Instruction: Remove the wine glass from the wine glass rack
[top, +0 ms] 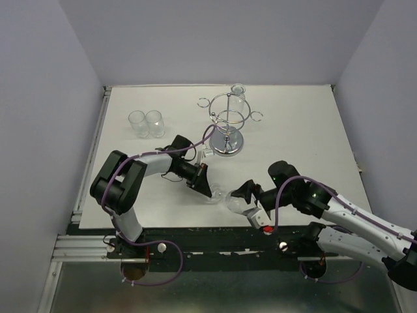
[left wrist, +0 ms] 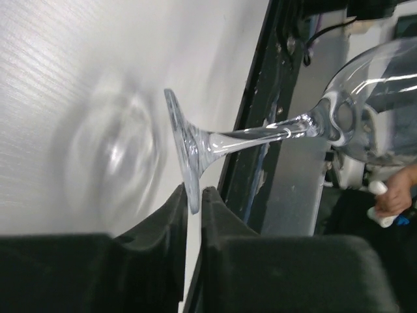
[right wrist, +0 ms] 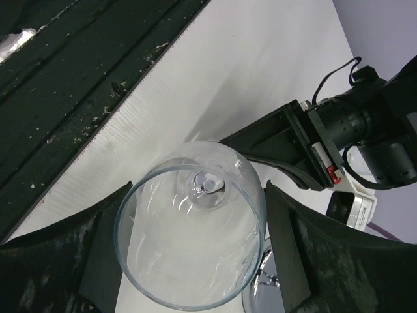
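A clear wine glass (top: 220, 194) lies sideways in the air between my two grippers, low over the table's near edge. My left gripper (left wrist: 193, 197) is shut on the rim of its foot, and the stem (left wrist: 260, 135) runs right to the bowl (left wrist: 381, 98). In the right wrist view the bowl's mouth (right wrist: 190, 225) faces the camera. My right gripper (right wrist: 195, 199) is closed on the bowl, with both fingers touching its sides. The chrome wine glass rack (top: 228, 124) stands behind, apart from this glass.
Another wine glass (top: 238, 93) hangs on the rack's far side. Two clear tumblers (top: 146, 123) stand at the back left. The rack's mirrored base (top: 229, 145) sits just behind the left arm. The dark frame rail (top: 215, 238) runs along the table's near edge.
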Controlling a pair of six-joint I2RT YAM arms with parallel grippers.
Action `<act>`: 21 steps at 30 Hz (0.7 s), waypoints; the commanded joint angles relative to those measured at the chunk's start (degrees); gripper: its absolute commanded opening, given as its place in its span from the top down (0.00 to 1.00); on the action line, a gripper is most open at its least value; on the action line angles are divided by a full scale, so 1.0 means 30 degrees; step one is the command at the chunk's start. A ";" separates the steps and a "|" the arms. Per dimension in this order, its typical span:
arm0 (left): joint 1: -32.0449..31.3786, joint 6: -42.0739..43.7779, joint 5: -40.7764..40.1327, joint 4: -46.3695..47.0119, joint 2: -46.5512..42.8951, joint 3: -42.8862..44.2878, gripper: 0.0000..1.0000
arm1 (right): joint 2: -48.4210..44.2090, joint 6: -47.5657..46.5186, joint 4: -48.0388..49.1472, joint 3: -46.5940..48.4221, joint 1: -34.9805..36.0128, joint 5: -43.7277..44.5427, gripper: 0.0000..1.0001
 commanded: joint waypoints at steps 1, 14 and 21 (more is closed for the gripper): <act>0.0016 -0.0191 0.0456 0.0043 -0.0983 -0.0040 0.69 | -0.0430 0.0525 0.0875 0.0054 0.0150 0.0421 0.31; 0.0045 -0.0544 -0.1919 -0.0248 -0.2508 -0.0803 0.02 | -0.0051 0.3891 -0.1260 0.2277 0.0150 0.2179 0.40; 0.0045 -0.0367 -0.2562 -0.0689 -0.4233 -0.1651 0.01 | 0.1558 0.8049 -0.2814 0.4298 0.0120 0.2502 0.41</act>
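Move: The wine glass lies slanting between the hands: its bowl is in the right gripper and its foot rim between the left fingertips. Its middle is about 4 cm left of the right hand, 1 ahead and 3 below; from the left hand, 5 cm right, 3 back and 4 above. The rack base is some 30 cm ahead of the right hand, 4 left and 16 below. The near table edge runs roughly 5 cm behind the right hand, level with it sideways and 16 below. The left fingers let go of the foot rim, opening from nearly shut to fully wide, while that hand backs off about 1 cm up and 1 cm left, away from the glass. Keeping its hold on the bowl, the right hand eases about 1.5 cm forward and slightly right, then lifts some 2 cm, swinging clockwise and rolling, some 15 degrees altogether. ##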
